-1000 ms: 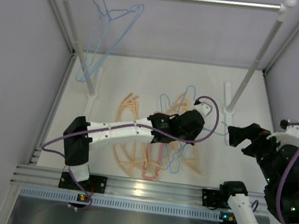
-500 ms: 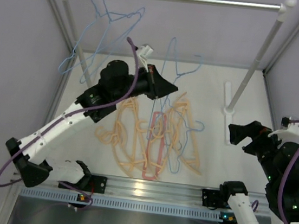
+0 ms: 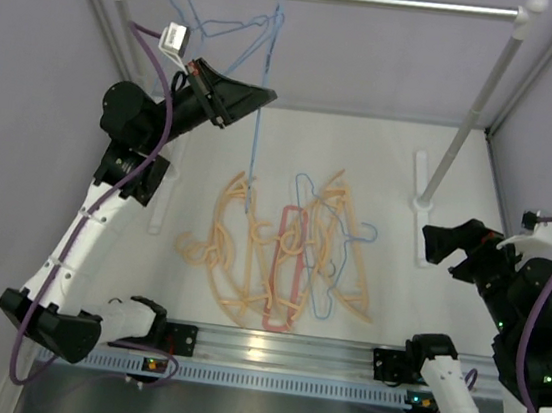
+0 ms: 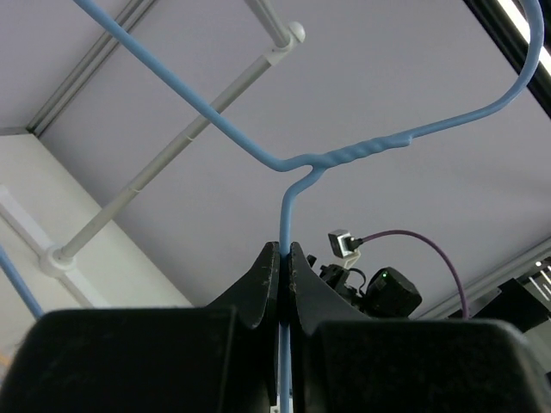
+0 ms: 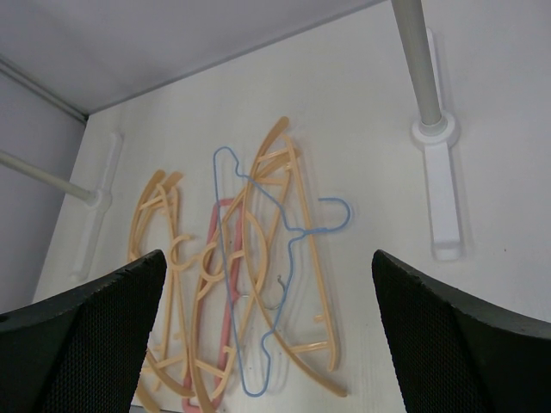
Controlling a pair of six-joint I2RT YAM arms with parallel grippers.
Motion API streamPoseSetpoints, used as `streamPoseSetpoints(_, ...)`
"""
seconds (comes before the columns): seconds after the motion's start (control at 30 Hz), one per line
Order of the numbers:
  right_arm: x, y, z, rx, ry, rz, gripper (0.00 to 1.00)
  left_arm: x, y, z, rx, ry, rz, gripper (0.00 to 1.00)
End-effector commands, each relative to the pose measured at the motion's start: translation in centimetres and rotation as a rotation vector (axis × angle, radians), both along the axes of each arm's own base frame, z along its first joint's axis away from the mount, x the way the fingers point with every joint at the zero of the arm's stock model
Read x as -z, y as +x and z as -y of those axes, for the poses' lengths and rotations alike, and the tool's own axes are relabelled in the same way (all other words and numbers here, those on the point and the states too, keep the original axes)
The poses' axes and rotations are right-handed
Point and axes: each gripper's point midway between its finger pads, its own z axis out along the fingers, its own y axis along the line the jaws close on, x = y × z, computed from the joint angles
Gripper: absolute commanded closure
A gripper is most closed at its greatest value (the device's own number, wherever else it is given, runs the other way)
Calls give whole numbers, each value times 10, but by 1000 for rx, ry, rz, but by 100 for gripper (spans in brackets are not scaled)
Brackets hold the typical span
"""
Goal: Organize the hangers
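Note:
My left gripper [image 3: 266, 94] is raised just under the rail and shut on a thin light-blue wire hanger [image 3: 253, 153]. That hanger hangs edge-on, its top close to the rail. In the left wrist view the wire [image 4: 344, 155] runs up between my closed fingertips [image 4: 282, 251], with its hook curving off to the upper right. Two more light-blue hangers [image 3: 213, 25] hang on the rail's left end. On the table lies a tangle of peach-orange hangers [image 3: 239, 262], a pink-red one [image 3: 285, 268] and a blue one [image 5: 293, 232]. My right gripper [image 3: 444, 249] stands open at the right, with nothing in it [image 5: 268, 258].
The silver rail [image 3: 382, 0] spans the back on two white posts, left [image 3: 137, 69] and right [image 3: 474, 110], each with a foot on the table. Grey walls close in both sides. An aluminium bar [image 3: 269, 349] runs along the near edge.
My left arm has lifted the blue hanger out of the pile and swung it up and left to the rail. The right arm has not moved.

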Motion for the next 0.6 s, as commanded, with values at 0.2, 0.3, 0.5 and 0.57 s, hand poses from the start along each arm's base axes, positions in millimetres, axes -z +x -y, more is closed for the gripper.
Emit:
streamPoseSetpoints(0.2,-9,5,0,2,1,12,1,-48,-1,-35,69,-154,64,100)
streamPoseSetpoints(0.3,-8,6,0,2,1,9,1,-51,6,-45,78,-184,52,100)
streamPoseSetpoints(0.5,-7,9,0,1,-4,2,0,-43,33,-66,88,-250,-19,100)
streamPoseSetpoints(0.57,-7,9,-1,-1,-5,2,1,-44,35,-71,106,-271,-22,100)
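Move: The left hand already holds a blue hanger, pinched just below its twisted neck. The bare stretch of rail beside the hung hangers lies about 18 cm ahead of this hand, 11 cm to its left and 5 cm above; the hooks of the two hung hangers are some 6 cm farther left along the rail, and the rail's left end is about 19 cm left of that stretch. From the idle right hand, that stretch is roughly 28 cm ahead, 47 cm left and 24 cm above. Keeping its pinch under the neck, the left hand first carries the blue hanger left and a little up, then goes on left while reaching forward as it stops rising, about 6 cm each way left and forward, towards the rail beside the two hung hangers. On the way the wrist tilts some 15 degrees so that the fingertips point higher, bringing the hook end up and out over the rail with the fingers still shut. ##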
